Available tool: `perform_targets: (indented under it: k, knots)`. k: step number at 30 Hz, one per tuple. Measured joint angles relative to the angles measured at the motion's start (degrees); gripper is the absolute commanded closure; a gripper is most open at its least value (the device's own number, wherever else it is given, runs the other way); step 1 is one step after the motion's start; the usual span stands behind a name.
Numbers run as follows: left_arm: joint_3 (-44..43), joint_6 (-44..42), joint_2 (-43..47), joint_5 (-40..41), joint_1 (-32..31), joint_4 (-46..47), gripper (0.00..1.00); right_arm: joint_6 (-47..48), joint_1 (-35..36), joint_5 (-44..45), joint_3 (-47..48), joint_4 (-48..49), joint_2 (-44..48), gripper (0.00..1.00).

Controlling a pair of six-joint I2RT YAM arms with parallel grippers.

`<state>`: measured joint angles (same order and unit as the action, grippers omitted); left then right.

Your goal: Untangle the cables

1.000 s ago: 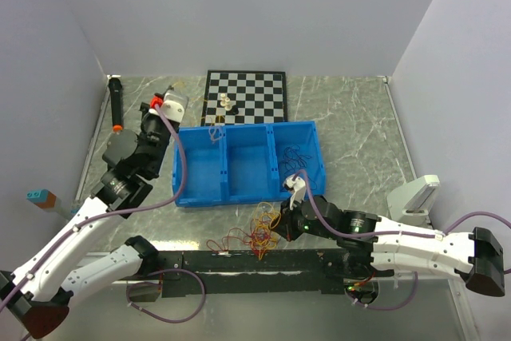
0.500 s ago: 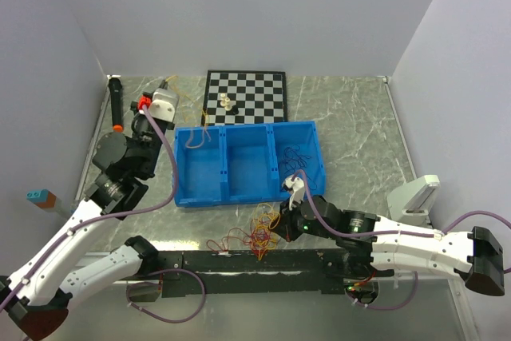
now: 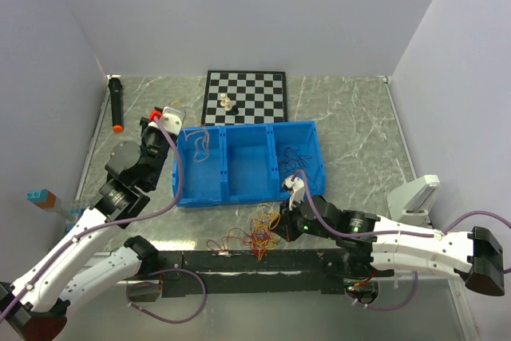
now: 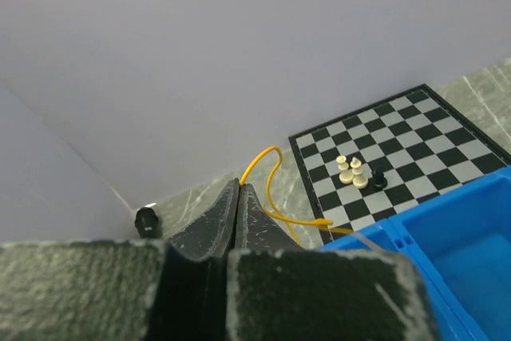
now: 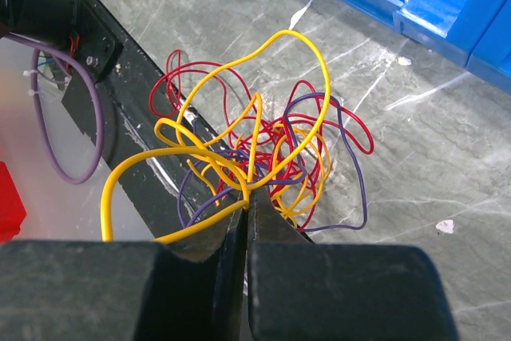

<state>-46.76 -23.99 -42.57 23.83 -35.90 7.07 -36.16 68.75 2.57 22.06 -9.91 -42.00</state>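
Note:
The cables (image 3: 254,236) lie as a tangled bunch of yellow, red and purple wires on the table in front of the blue bin (image 3: 239,196). My right gripper (image 5: 246,200) is shut on a yellow wire at the near edge of the bunch (image 5: 275,145). In the top view that gripper (image 3: 277,224) sits just right of the bunch. My left gripper (image 4: 238,185) is shut on one separate yellow cable (image 4: 299,220), which loops toward the bin. From above, the left gripper (image 3: 176,109) hovers at the bin's far left corner, and the yellow cable (image 3: 200,142) hangs into the left compartment.
A chessboard (image 3: 259,95) with three pieces (image 3: 226,104) lies behind the bin. Dark wires (image 3: 297,155) rest in the bin's right compartment. A black cylinder (image 3: 116,101) lies at the far left. A white block (image 3: 416,195) stands at the right.
My left gripper, still holding the yellow cable, swung left and then came back toward the bin's left compartment. The right arm and the bunch have stayed still.

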Motion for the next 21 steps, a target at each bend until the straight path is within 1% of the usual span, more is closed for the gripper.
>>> perform_targets:
  k: [8,11,17,19,21]
  knots:
    - [3.1,1.79,1.31,-0.2,0.04,-2.62,0.99,0.0,0.02,-0.07,0.0,0.0,-0.76,1.0]
    - [5.16,2.67,1.81,-1.11,0.09,-3.72,0.95,0.02,0.02,-0.07,0.0,-0.02,-1.4,1.0]
    - [10.12,3.15,1.38,-3.74,0.09,-5.7,0.8,0.04,0.0,-0.07,0.24,-0.42,-1.81,1.0]
    - [10.82,2.97,0.46,-4.44,0.09,-5.92,0.69,0.04,0.0,-0.04,0.44,-0.7,-1.77,1.0]
    - [10.69,2.69,-0.83,-4.76,0.09,-5.97,0.54,0.04,0.02,-0.04,0.46,-0.92,-1.6,1.0]
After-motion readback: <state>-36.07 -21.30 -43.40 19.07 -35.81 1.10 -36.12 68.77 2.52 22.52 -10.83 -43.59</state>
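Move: The left hand holds the freed yellow cable high over the blue tray's left compartment, whose middle is roughly 3 cm ahead, 5 cm right and 35 cm below. The middle compartment is about 3 cm ahead and 20 cm right; the chessboard is some 27 cm ahead and 18 cm right, and the tangle about 23 cm back and 23 cm right. From the right hand, the left compartment lies roughly 23 cm ahead, 24 cm left and 8 cm below. Straight down, gathering speed, the left hand sinks about 12 cm towards the blue tray's left compartment while the fingers tip downwards some 15 degrees and turn slightly to the right. Late in the descent, still well above the tray, the fingers part about a quarter and let go of the yellow cable. The right hand keeps its pinch on its yellow cable at the tangle. ##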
